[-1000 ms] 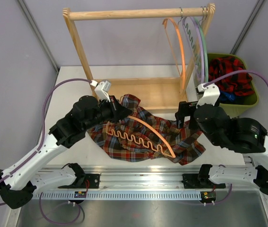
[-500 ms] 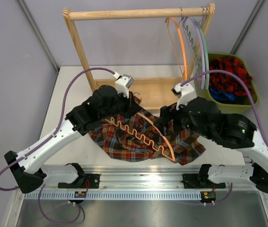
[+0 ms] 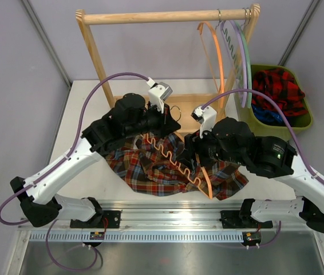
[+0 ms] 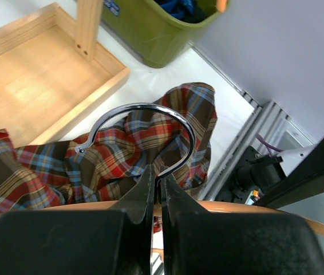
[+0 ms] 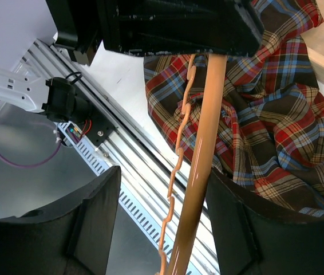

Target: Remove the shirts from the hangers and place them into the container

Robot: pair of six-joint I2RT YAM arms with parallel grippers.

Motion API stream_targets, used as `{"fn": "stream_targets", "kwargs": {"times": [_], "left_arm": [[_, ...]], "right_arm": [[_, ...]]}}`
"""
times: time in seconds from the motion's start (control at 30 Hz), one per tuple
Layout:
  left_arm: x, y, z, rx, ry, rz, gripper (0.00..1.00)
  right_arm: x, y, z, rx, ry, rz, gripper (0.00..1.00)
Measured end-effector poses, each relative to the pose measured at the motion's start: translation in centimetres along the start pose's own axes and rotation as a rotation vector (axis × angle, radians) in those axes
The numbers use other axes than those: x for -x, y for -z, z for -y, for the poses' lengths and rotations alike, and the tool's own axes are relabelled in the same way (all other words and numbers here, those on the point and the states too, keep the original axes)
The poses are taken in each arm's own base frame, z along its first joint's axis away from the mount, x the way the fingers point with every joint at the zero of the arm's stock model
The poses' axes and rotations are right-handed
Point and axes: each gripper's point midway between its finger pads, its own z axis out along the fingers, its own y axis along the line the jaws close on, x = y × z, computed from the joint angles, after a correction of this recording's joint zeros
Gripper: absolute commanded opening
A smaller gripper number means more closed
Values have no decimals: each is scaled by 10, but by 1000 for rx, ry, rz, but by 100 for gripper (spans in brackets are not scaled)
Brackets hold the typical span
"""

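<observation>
The brown, navy and orange-red tartan shirt (image 3: 150,169) lies crumpled on the table. Over it slants an orange wavy-edged hanger (image 3: 179,163), raised at its hook end. My left gripper (image 4: 158,172) is shut on the stem of its metal hook (image 4: 145,109); from above, the left gripper (image 3: 170,119) is by the rack's tray. My right gripper (image 5: 165,223) is open, straddling the hanger's bar (image 5: 199,183), which runs close to the right finger (image 5: 248,223). The olive container (image 3: 299,121) at the right holds the red-and-black shirt (image 3: 279,86).
The wooden rack (image 3: 168,17) stands at the back, with its tray (image 3: 193,106) under it. Orange (image 3: 220,57), lilac and pale green hangers (image 3: 247,63) hang empty at its right end. A blue garment (image 3: 268,116) shows in the container. The metal rail (image 3: 173,220) runs along the near edge.
My left gripper has lifted the hanger's hook end up and toward the rack. My right arm has swung left over the shirt, and its jaws have narrowed around the hanger bar.
</observation>
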Motion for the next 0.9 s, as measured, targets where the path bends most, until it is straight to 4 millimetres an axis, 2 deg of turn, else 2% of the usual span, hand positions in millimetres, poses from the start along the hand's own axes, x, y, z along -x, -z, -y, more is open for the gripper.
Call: {"fn": "stream_targets", "kwargs": {"times": [0.07,0.13,0.23,0.27,0.4,0.47,0.53,0.63,0.67,0.7,0.8,0.9], "left_arm": [[-3,-2,6,-26,-5,-18,0],[-7,-4,10,-50,-7,-43,0],[-13,-6,15,-73,-9,-69,0],[-15,-7,15,-77,-10,-75,0],[-18,-1,14,-66,-16,-100,0],[-20,-1,12,-53,-18,-107,0],[-21,-1,9,-34,-18,-107,5],[-20,0,3,4,-20,-99,51],[-18,1,1,18,-19,-87,88],[-15,2,-1,36,-17,-72,99],[-6,12,-7,80,-1,-10,99],[8,32,-11,114,3,76,99]], "right_arm": [[-3,-3,0,0,2,-14,58],[-5,-5,-1,3,2,-20,54],[-6,-5,0,1,6,-27,33],[-6,-6,0,0,4,-28,21],[-19,-6,25,-110,-2,-69,2],[-19,-7,25,-116,-1,-74,0],[-19,-9,26,-120,0,-75,0],[-20,-11,25,-121,1,-79,0],[-19,-12,24,-116,3,-78,0],[-19,-12,23,-113,6,-78,0],[-18,-13,20,-99,8,-71,0],[-17,-13,20,-99,11,-69,0]]}}
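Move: Pinched already by the left fingers at its neck, the orange hanger slopes back and right; the part the right hand is about to grip is some 8 cm back and 6 cm right of the left hand, about 3 cm lower. From the right hand, that bar lies practically between its open fingers, a centimetre lower. The plaid shirt's middle is about 7 cm ahead, 5 cm left and 26 cm below this hand. Closing on the hanger's bar, the right fingers pinch it while that hand sinks about 3 cm. The left hand, still gripping the neck, first eases some 2 cm back and slightly down and right, then opens wide and comes free, backing off about 4 cm to its left and up with a small counter-clockwise turn. ##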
